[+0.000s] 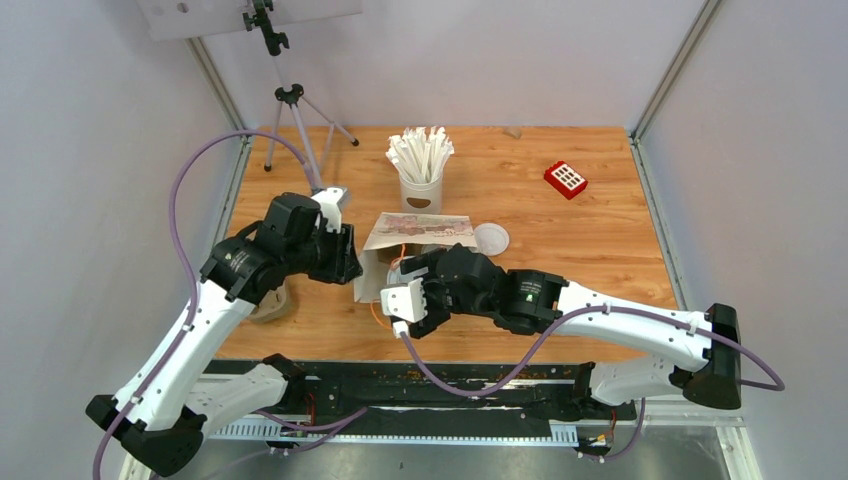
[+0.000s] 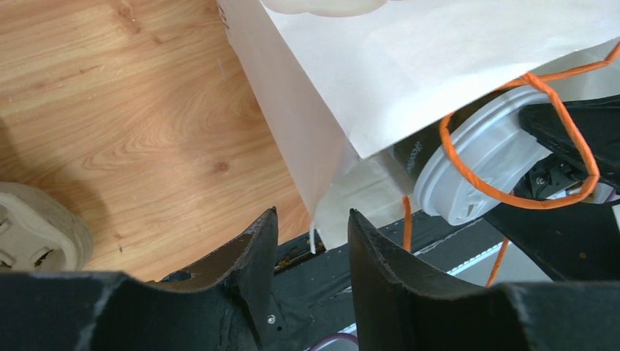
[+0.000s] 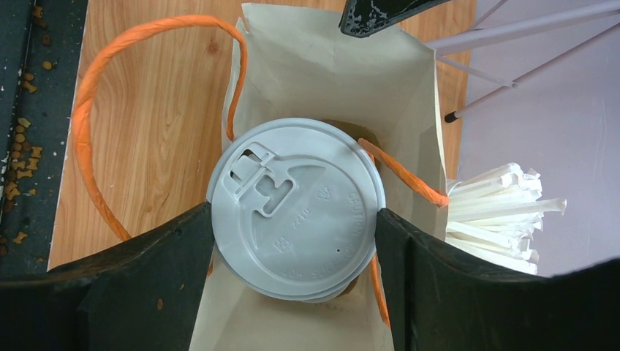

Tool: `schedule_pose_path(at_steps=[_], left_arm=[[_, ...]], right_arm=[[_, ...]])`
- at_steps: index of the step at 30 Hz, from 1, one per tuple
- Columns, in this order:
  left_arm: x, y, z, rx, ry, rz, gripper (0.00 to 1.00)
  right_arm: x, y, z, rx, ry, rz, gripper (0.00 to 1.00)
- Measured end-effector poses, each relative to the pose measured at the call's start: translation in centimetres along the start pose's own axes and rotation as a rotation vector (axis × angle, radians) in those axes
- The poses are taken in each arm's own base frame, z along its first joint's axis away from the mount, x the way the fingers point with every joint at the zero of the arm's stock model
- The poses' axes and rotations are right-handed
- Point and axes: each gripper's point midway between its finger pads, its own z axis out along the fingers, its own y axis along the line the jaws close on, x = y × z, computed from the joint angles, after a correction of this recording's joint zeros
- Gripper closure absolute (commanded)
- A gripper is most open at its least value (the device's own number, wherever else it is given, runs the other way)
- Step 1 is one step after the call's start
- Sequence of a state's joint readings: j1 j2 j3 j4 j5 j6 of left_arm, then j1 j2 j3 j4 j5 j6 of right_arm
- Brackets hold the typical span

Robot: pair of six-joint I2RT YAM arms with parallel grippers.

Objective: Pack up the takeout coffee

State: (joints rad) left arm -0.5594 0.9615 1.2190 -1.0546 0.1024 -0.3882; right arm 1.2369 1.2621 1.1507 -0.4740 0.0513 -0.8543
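A white paper bag [image 1: 420,228] with orange handles [image 3: 95,80] lies on its side at mid-table, mouth toward the arms. My right gripper [image 3: 294,212] reaches into the mouth, shut on a takeout coffee cup; its white lid [image 3: 307,168] sits pressed between both fingers, with a sliver of brown cup below. In the left wrist view the same lid [image 2: 482,161] shows inside the bag [image 2: 409,66]. My left gripper [image 2: 312,212] is at the bag's left edge with its jaws apart; the paper's corner hangs loose between the tips. Another round white lid [image 1: 491,238] rests right of the bag.
A white cup of paper-wrapped sticks [image 1: 421,165] stands just behind the bag. The beige pulp carrier [image 1: 272,305] lies under my left arm. A red block [image 1: 565,179] sits at the back right, and a tripod [image 1: 290,110] stands at the back left.
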Motion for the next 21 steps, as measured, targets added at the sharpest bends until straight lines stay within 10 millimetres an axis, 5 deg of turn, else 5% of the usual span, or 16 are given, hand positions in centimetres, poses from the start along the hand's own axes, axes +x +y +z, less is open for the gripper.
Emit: schedule_pose_path(at_steps=[13,21], left_arm=[[0.3,-0.1,1.5,0.029,0.001,0.001,0.52],[1.4,-0.5,2.3,0.069,0.019,-0.020,0.94]], right_arm=[[0.3,0.3,-0.2,-0.002,0.005,0.007,0.24],[0.3,0.3,-0.2,-0.003,0.004,0.006,0.24]])
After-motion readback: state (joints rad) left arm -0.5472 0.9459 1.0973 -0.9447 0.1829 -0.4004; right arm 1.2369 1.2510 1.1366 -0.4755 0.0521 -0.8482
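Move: Just under the open left fingers, about 2 cm to their right and 3 cm down, is the paper bag's left rim; the lidded coffee cup sits some 8 cm to their right, 2 cm nearer the base and 4 cm lower. The straw holder stands roughly 18 cm ahead, 10 cm right and 17 cm below. From the right hand, already gripping the cup over the bag's mouth, that rim is about 6 cm left and 2 cm ahead, 2 cm lower. Sinking about 2.5 cm with one finger either side of the paper bag's left rim, the left hand also works a little over 1 cm to the right, towards the cup, after a tiny forward drift. Late in the descent its half-open fingers close most of the way and pinch the paper. The right hand stays put and keeps its grip on the lidded cup. ##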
